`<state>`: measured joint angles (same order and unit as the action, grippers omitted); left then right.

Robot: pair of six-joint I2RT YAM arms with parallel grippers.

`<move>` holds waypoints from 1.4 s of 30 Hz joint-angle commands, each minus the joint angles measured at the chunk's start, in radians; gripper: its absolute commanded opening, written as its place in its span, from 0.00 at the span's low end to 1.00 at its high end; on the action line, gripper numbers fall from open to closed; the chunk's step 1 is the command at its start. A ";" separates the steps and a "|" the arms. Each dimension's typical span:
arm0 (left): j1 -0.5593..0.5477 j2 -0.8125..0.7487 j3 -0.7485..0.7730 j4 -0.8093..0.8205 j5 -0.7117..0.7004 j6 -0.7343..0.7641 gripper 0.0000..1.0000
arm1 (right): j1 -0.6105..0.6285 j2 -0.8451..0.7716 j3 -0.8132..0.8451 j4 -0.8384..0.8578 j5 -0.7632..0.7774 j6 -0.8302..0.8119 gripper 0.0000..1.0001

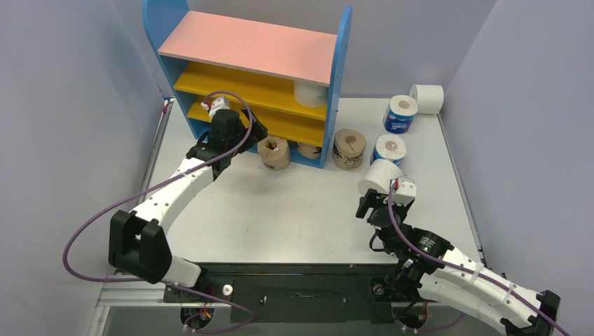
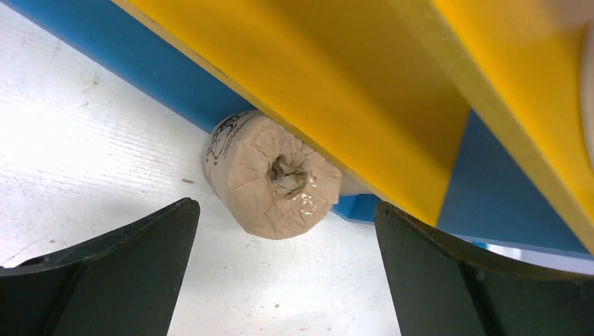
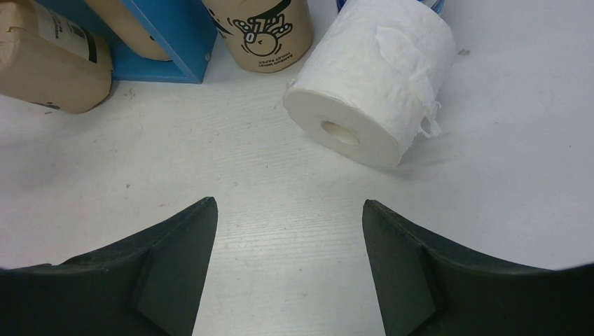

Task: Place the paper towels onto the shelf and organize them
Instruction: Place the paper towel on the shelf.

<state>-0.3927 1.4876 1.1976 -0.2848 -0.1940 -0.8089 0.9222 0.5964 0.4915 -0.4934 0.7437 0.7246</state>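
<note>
The shelf (image 1: 252, 45) stands at the back, with a white roll (image 1: 310, 93) on its upper yellow board and a tan roll (image 1: 308, 150) in the bottom tier. My left gripper (image 1: 258, 131) hangs open at the shelf front, just short of a tan roll (image 2: 270, 175) that stands upright against the blue base, under the yellow board (image 2: 336, 84); nothing sits between the fingers (image 2: 105, 273). My right gripper (image 3: 288, 201) stands open over bare table, a short way from a white roll (image 3: 375, 77) lying on its side.
An upright tan printed roll (image 1: 349, 148) stands right of the shelf's side panel (image 3: 168, 42). Two blue-wrapped rolls (image 1: 400, 114) (image 1: 389, 149) and another white roll (image 1: 427, 99) sit at the back right. Grey walls close in both sides.
</note>
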 commanded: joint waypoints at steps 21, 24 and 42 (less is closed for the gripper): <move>-0.004 -0.120 -0.646 0.752 0.087 0.079 0.68 | -0.007 -0.071 -0.018 0.050 0.002 -0.019 0.70; -0.013 -0.043 -0.609 0.789 0.120 0.069 0.64 | -0.006 -0.072 -0.018 0.048 0.002 -0.019 0.70; -0.029 0.234 -0.419 0.829 0.112 0.075 0.52 | -0.008 -0.069 -0.014 0.046 0.008 -0.023 0.70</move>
<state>-0.4202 1.6882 0.7124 0.4824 -0.0879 -0.7444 0.9215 0.5297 0.4755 -0.4652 0.7406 0.7147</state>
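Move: My left hand, empty and wide open, is above and just short of the paper towel roll standing half in the shelf's bottom compartment: its middle is about 5 cm ahead, 4 cm right and 15 cm below. The shelved brown roll is some 12 cm right of it and 3 cm farther in; the front edge of the lower yellow board is 9 cm straight ahead, 7 cm down. From my right hand the aimed-at roll lies about 25 cm ahead, 28 cm left, 9 cm below. I bring my left hand down about 14 cm to the near side of the roll, in a loop: a brief lift, then back about 8 cm and slightly left while sinking, then forward and right towards the roll's printed side as I finish sinking. On the way the empty fingers close to roughly half open and the hand turns some 10 degrees clockwise, ending low and close to the roll. ##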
